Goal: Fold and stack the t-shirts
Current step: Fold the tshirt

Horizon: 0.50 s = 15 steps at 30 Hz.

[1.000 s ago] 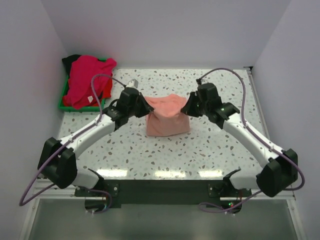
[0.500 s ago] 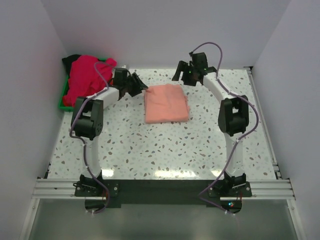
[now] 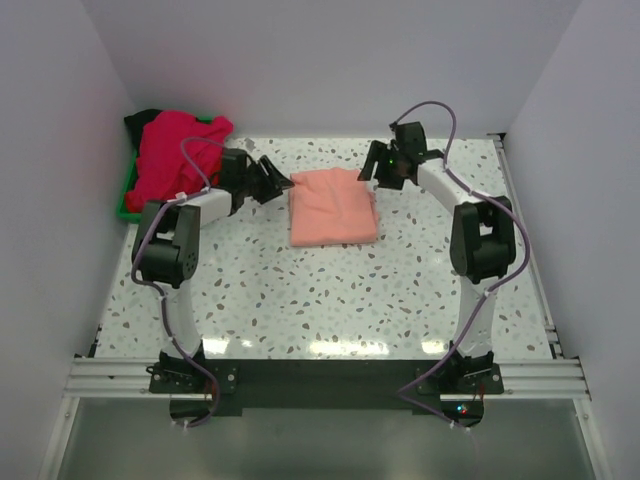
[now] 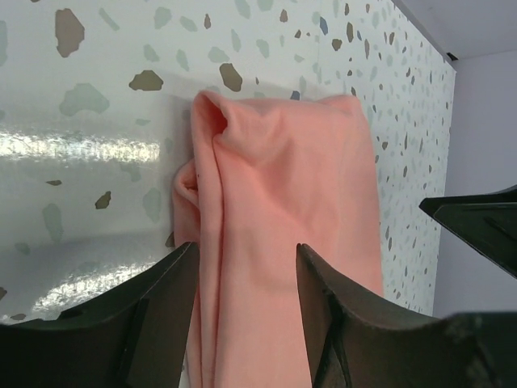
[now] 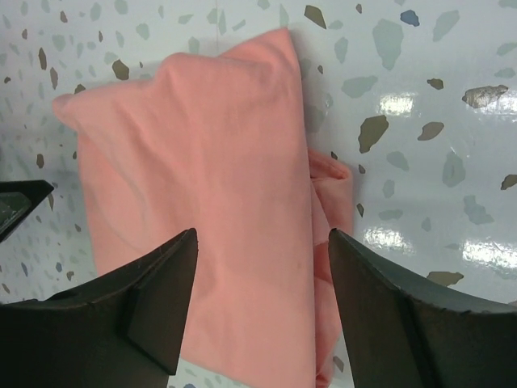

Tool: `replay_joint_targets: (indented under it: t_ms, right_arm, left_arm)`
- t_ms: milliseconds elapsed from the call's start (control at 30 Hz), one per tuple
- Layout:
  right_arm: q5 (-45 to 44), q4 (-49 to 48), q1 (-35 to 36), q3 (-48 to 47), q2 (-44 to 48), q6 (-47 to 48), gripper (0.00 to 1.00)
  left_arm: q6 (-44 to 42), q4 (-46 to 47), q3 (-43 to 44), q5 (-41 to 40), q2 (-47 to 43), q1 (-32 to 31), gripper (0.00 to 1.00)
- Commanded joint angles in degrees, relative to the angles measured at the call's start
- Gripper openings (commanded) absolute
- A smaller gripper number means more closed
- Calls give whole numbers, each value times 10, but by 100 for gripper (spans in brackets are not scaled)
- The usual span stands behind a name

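Observation:
A salmon-pink t-shirt lies folded into a flat rectangle on the speckled table, in the far middle. My left gripper hovers at its far left corner, open, with the cloth showing between its fingers and nothing gripped. Over the far right corner my right gripper is also open, the folded shirt lying loose under its fingers. More t-shirts, magenta-pink and red with a black one at the back, sit heaped at the far left.
The heap rests in a green tray against the left wall. White walls close in the table on the left, back and right. A raised rail runs along the table's right edge.
Both grippers opened and let go of the salmon-pink t-shirt, which now lies flat and folded. Both arms swung to the far side and now hover at its far corners.

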State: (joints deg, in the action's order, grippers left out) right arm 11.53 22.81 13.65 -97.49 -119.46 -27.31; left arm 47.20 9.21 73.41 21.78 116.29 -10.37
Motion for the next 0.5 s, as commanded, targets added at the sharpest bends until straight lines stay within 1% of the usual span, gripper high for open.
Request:
replay_joint_targets:
  t_ms: [0, 100, 233, 333, 367, 467]
  right_arm:
    - [5, -48, 0, 5, 14, 10, 68]
    - [5, -50, 1, -20, -6, 16, 67]
    - [-17, -60, 1, -60, -32, 25, 67]
    - [-26, -50, 1, -109, -71, 25, 67]
    - [-25, -44, 1, -133, -83, 25, 67]
    - [-16, -53, 1, -167, -119, 22, 67]
  left_arm:
    - [5, 43, -11, 17, -29, -5, 56]
    - [2, 44, 2, 25, -14, -5, 53]
    - [-14, 19, 38, 13, 7, -6, 53]
    - [-21, 2, 68, 6, 31, -8, 54]
    - [-23, 1, 79, 5, 36, -9, 56]
    - [-28, -1, 115, 0, 61, -9, 61]
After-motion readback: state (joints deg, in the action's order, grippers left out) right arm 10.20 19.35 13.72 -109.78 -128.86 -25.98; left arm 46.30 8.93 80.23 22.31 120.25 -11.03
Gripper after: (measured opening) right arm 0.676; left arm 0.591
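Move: The folded t-shirt's far-left corner lies about 3 cm ahead of the left gripper, 4 cm to its right and 6 cm below; the shirt's middle is some 6 cm back and 12 cm right. The bin of red clothes stands roughly 26 cm to its left and 5 cm farther out. From the right gripper, the far-right corner is about 5 cm ahead, 2 cm left and 8 cm below; the shirt's middle is around 4 cm back and 10 cm left. Bring the right gripper forward about 6 cm, nearly level, towards and out over the shirt's far-right corner, letting its fingertips tip up some 5 degrees. Let the left gripper ease back slightly, then follow forward towards the far-left corner, ending only 2 to 3 cm farther out, a little higher and to the right. Keep both grippers open, above the cloth. ##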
